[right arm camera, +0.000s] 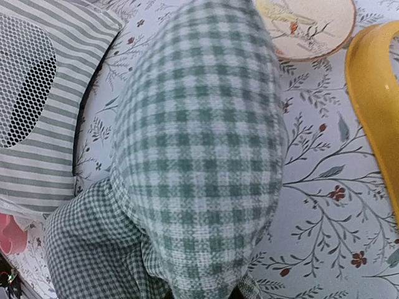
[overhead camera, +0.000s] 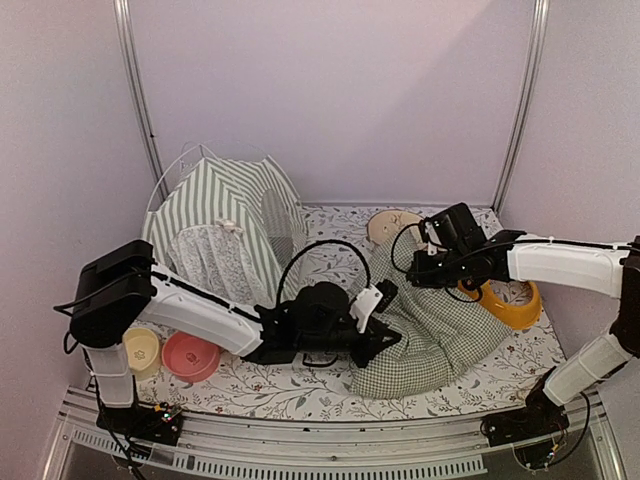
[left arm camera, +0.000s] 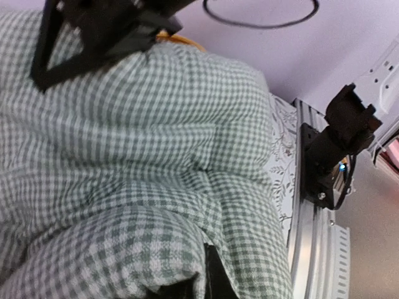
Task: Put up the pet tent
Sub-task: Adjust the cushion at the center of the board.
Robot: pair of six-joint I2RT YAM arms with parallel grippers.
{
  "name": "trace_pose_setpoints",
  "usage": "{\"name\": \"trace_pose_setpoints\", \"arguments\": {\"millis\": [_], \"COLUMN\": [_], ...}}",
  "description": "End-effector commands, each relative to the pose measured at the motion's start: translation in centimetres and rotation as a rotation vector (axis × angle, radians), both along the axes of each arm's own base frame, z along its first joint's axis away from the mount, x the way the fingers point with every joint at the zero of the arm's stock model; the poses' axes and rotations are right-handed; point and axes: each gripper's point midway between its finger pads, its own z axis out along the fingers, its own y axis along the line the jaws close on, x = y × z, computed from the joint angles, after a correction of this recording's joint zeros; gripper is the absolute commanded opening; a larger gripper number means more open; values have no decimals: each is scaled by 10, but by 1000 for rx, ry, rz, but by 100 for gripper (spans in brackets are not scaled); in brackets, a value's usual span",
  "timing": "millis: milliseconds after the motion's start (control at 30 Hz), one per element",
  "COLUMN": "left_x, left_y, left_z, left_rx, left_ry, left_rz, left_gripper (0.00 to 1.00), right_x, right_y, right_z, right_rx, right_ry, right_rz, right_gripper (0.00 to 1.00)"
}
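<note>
The pet tent stands upright at the back left, green-and-white striped with a lace curtain across its front. Its black mesh window shows at the left of the right wrist view. A green-and-white checked cushion lies crumpled right of centre. My left gripper is shut on the cushion's left edge, and one dark finger pokes out under the fabric. My right gripper is shut on the cushion's far upper corner. The bunched fabric hides its fingers.
A pink bowl and a cream bowl sit at the front left beside the left arm. A yellow bowl and a round wooden dish lie at the right. The floral mat ends at a metal rail.
</note>
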Motion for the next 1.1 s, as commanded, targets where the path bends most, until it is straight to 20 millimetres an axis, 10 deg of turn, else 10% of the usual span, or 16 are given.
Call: {"name": "trace_pose_setpoints", "arguments": {"millis": [0, 400, 667, 700, 733, 1067], "left_x": [-11, -30, -30, -31, -32, -17], "left_y": [-27, -23, 10, 13, 15, 49], "left_z": [9, -27, 0, 7, 12, 26], "left_rx": [-97, -74, -130, -141, -147, -57], "left_ry": [-25, 108, 118, 116, 115, 138], "left_rz": [-146, -270, -200, -200, -199, -15], "left_gripper": [0, 0, 2, 78, 97, 99], "right_x": [-19, -70, -84, -85, -84, -72], "right_y": [45, 67, 55, 54, 52, 46], "right_z": [-10, -27, -38, -40, -41, -42], "right_rx": [161, 130, 61, 55, 53, 33], "right_ry": [51, 63, 80, 80, 79, 46], "right_rz": [89, 369, 424, 422, 413, 352], "right_gripper": [4, 69, 80, 80, 80, 84]}}
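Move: Both grippers already pinch the grey-green checked cushion. Its middle lies about 6 cm ahead of the left hand, 8 cm to its right and 7 cm below; from the right hand it is some 7 cm back, 6 cm to the right and 9 cm below. The round plate stands about 18 cm straight ahead of the right hand, the yellow stand 24 cm to its right and 2 cm ahead, both some 12 cm lower. Draw the right gripper back about 7 cm and left and down 4 to 5 cm, turning it some 20 degrees counter-clockwise while its fingers open around the cushion's raised far part. Keep the left fingers shut as you lower the held edge roughly 4 cm and pull it back, then open them wide, let go and lift up and slightly left. ##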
